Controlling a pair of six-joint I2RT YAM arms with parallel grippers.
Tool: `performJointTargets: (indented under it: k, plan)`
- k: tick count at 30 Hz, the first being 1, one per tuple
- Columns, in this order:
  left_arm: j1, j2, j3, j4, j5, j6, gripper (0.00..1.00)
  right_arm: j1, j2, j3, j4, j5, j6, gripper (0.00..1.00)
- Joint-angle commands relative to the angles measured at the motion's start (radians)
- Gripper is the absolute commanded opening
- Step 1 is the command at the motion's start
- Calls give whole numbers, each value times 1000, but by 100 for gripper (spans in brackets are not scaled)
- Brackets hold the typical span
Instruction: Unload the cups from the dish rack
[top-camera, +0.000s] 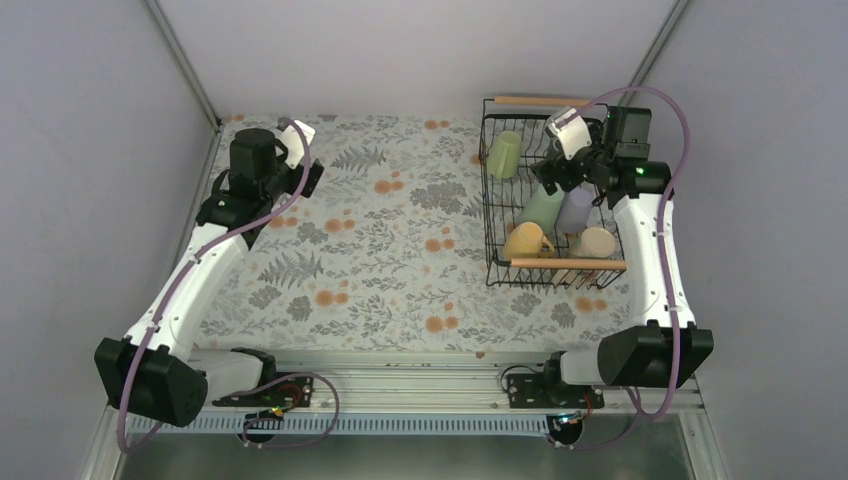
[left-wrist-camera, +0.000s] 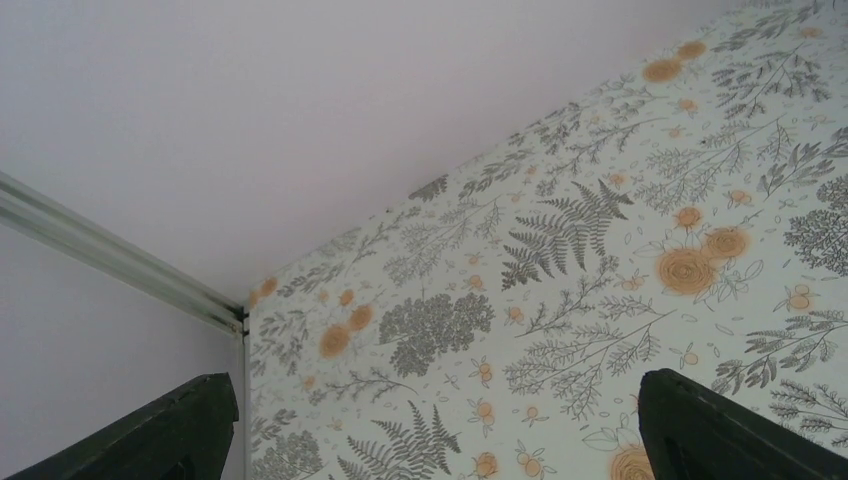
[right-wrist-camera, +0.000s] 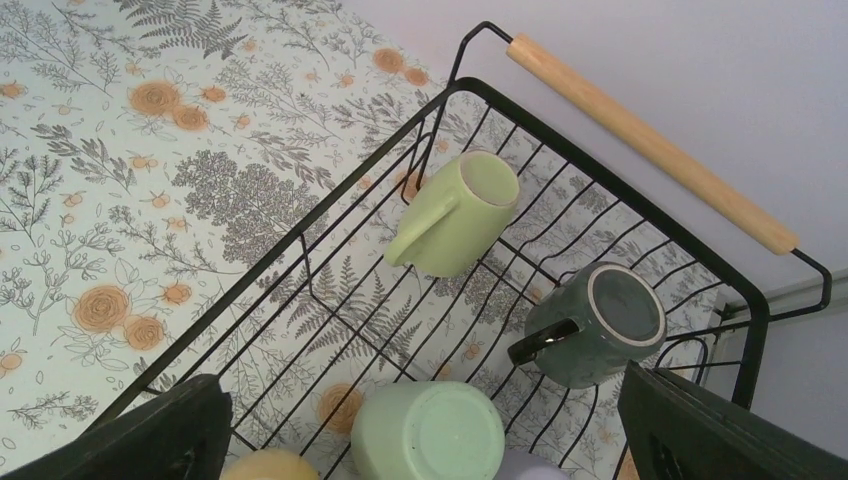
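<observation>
The black wire dish rack (top-camera: 484, 190) stands at the far right of the table. In the top view it holds an olive green mug (top-camera: 504, 154), a mint green mug (top-camera: 543, 206), a lavender mug (top-camera: 576, 208), a yellow mug (top-camera: 526, 241) and a beige mug (top-camera: 596, 243). My right gripper (top-camera: 556, 176) hangs open and empty over the rack's far half. The right wrist view shows the rack's rim (right-wrist-camera: 330, 205), the olive mug (right-wrist-camera: 460, 215), a dark green mug (right-wrist-camera: 595, 325), the mint mug (right-wrist-camera: 430, 432) bottom up between my open right gripper's (right-wrist-camera: 432, 445) fingers, and the yellow mug's edge (right-wrist-camera: 265, 466). My left gripper (top-camera: 300, 165) is open and empty above the far left of the table.
The rack has a wooden rod handle at its far end (top-camera: 540, 101) and near end (top-camera: 568, 264). The floral tablecloth (top-camera: 380, 240) covers the table. Grey walls close in the sides, with a corner post (left-wrist-camera: 110, 255) at the far left.
</observation>
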Motion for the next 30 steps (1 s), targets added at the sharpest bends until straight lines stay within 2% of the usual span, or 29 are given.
performJointTargets:
  k: [1, 8, 13, 15, 19, 25, 30]
  plan:
    - [0, -35, 1, 25, 16, 4, 100, -8, 1, 19, -19, -12, -18, 100]
    - [0, -30, -6, 11, -13, 18, 100, -9, 8, 33, -64, 4, -71, 100]
    - [1, -42, -11, -6, 20, 57, 100, -8, 55, 51, -156, 82, -204, 100]
    - [0, -25, 9, -44, 61, 83, 100, -13, 108, 73, -212, 130, -265, 96]
    - [0, -13, 42, -88, 119, 110, 100, -27, 225, 116, -324, 200, -350, 82]
    - [0, -30, 25, -70, 136, 117, 100, -35, 279, 105, -377, 249, -441, 77]
    - [1, -23, -5, -59, 141, 127, 100, -39, 316, 58, -437, 266, -518, 67]
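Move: The beige cup, apparently the one meant, stands in the rack's near right corner, about 14 cm right of the right hand, 6 cm back and 24 cm below. At roughly that depth too, the purple cup is 9 cm right and 2 cm ahead, the sage-green cup 2 cm right and 3 cm ahead, the yellow cup 2 cm left and 6 cm back. From the left hand the beige cup lies some 74 cm right, 6 cm back, 23 cm below. Towards the beige and purple cups the right hand hardly stirs at first, then drops quickly by about 13 cm and shifts some 5 cm to its right, easing back a little at the end. Its fingers tip from slanting forward to pointing almost straight down, its left side dipping, and narrow to roughly two thirds open, still above the cups. ##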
